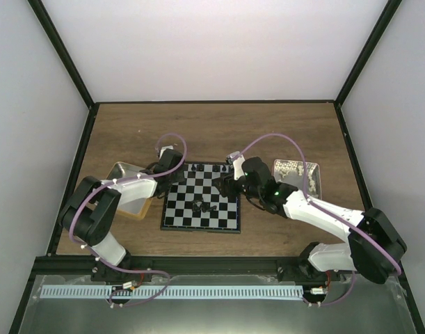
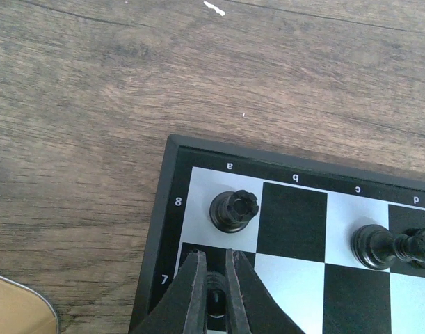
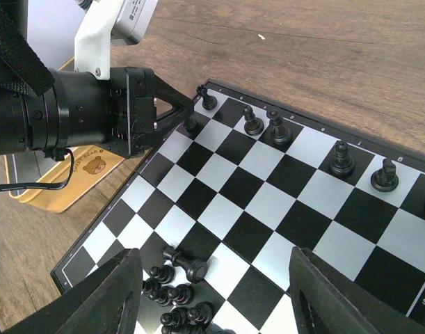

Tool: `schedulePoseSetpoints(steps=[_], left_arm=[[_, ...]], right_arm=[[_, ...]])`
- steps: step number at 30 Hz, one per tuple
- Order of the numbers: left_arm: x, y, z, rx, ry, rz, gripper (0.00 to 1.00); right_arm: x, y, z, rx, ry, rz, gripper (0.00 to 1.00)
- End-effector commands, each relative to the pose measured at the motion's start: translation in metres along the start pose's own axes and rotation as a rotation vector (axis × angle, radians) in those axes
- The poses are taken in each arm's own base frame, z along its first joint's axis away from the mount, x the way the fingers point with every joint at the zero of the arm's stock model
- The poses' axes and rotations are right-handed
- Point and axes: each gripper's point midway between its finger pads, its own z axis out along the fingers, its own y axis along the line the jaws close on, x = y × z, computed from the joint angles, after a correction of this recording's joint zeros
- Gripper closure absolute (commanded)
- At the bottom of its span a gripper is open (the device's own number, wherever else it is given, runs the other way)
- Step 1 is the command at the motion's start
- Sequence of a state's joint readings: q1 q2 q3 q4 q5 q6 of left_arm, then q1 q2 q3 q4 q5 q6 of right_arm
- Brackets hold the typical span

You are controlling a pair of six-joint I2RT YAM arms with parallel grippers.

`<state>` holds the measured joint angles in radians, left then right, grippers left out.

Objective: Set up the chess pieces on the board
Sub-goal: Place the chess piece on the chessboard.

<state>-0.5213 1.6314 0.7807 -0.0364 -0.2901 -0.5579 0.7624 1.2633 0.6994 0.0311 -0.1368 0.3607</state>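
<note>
The board [image 1: 198, 217] lies between my arms. My left gripper [image 2: 213, 259] is at its far left corner, shut on a small black chess piece [image 2: 216, 296] standing on square a7. It also shows in the right wrist view [image 3: 190, 115]. A black rook [image 2: 233, 211] stands on a8, just beyond the fingertips. More black pieces [image 3: 275, 131] stand along the far row. My right gripper [image 3: 215, 254] is partly open and empty above the board's middle. Below it is a pile of black pieces [image 3: 167, 292] and one piece lying on its side [image 3: 189, 265].
A yellow-rimmed tray [image 1: 123, 169] sits left of the board, under my left arm. A metal tray [image 1: 316, 182] holding white pieces sits to the right. Bare wooden table [image 1: 212, 132] lies beyond the board. Black frame posts and white walls enclose the table.
</note>
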Motion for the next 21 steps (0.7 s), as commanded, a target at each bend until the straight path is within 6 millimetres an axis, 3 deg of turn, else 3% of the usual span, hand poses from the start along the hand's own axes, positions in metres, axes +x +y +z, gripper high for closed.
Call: schedulePoseSetpoints(steps=[1, 11, 21], left_arm=[[0.009, 0.001, 0.002, -0.001, 0.053, 0.014, 0.95], [0.001, -0.001, 0.002, -0.005, 0.028, 0.025, 0.92], [-0.016, -0.006, -0.017, 0.030, -0.019, 0.012, 0.70]], right_arm=[[0.001, -0.003, 0.001, 0.008, -0.003, 0.010, 0.41], [0.000, -0.003, 0.001, 0.009, -0.005, 0.005, 0.41], [-0.005, 0.002, -0.002, -0.009, -0.016, 0.002, 0.40]])
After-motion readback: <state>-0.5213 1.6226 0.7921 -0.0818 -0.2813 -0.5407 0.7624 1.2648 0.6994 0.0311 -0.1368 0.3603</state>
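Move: The left hand already has the dark pawn on a7, with the pawn's middle straight below its hand point by about 1 cm. The a8 rook is some 3 cm ahead; the c8 piece is 3 cm ahead and 5 cm to the right. The orange-rimmed tray's middle lies about 14 cm left and 4 cm back. From the right hand, the pawn is roughly 15 cm left, 8 cm ahead and 11 cm below. The pinch on the a7 pawn ends: after holding still at first, the left fingers spread from nearly shut to about a quarter open, one pad parting to each side of it. The hand stays low over the square with the fingers slanting forward and down, easing back barely half a centimetre as they open. ##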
